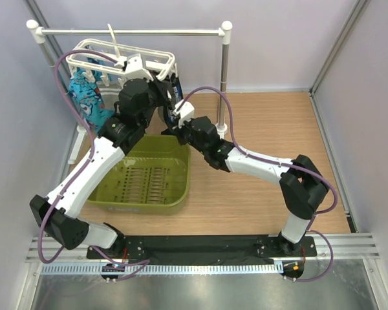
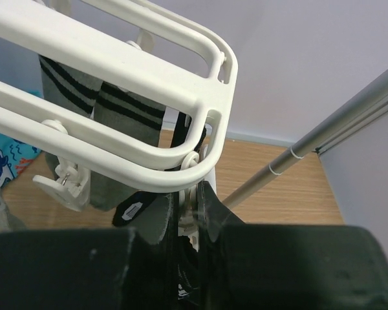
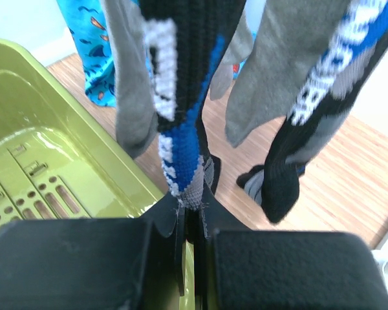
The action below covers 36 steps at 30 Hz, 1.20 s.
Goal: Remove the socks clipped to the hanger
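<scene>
The white grid hanger hangs from the rail by its hook, its frame just above my left gripper. My left gripper is shut on one white clip at the frame's corner, which holds a black sock. Grey socks with striped cuffs hang from clips beside it. Lower down, my right gripper is shut on the middle of a black sock with blue and white marks. A second black sock and grey socks hang around it. From above, both grippers meet under the hanger's right end.
A green slotted basket sits on the wooden table below the hanger, its rim just left of my right gripper. A blue patterned cloth hangs at the hanger's left. The white pole stand rises at the right behind the arms.
</scene>
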Tool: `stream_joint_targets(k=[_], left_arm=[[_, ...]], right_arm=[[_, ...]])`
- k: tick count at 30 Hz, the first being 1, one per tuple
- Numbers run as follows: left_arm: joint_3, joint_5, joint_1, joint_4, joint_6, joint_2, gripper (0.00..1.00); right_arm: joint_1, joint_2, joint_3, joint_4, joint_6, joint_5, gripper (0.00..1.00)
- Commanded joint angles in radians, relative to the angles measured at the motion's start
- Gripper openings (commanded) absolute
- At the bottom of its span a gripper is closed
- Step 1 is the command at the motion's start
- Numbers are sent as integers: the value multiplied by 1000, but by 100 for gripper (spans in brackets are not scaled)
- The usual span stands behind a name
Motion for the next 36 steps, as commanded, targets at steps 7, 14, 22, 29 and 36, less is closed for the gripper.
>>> stream_joint_targets(k=[7,14,22,29,36], left_arm=[[70,12,1,-29,-5,-27,0],[57,56,0,-26,-9,-36,30],[1,82,1,-40,-28,-94,69],[-49,70,1,-140,-12,-209,81],[10,87,1,-311,22,-295,85]], right_arm=[[-11,-81,-17,-15,-32,94,1],[-22,-191,30,-129,-81,160,1],[-20,-325,83,-324,-88,177,1],[-22,-438,158,-551,-55,82,1],[-20,-483,282,-608,38,-117,1]])
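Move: My left fingers are already shut on the clip at the hanger's right end. The black sock hangs from it, its middle some 8 cm below my left hand and 2 cm nearer me. My right hand pinches the sock's lower part, with the clip about 15 cm above, 3 cm ahead and 2 cm left. From my right hand, the other black sock hangs about 10 cm ahead, 2 cm left and 5 cm higher. The green bin's middle lies roughly 14 cm left, 10 cm back and 20 cm below. I keep the clip pinched with my left hand while my right, still gripping the sock, pulls it right with a slight dip, then sweeps it up and back, ending about 16 cm higher and 10 cm to the right. Partway through I open my left fingers wide, let go of the clip and draw back about 8 cm, a little to the left. ##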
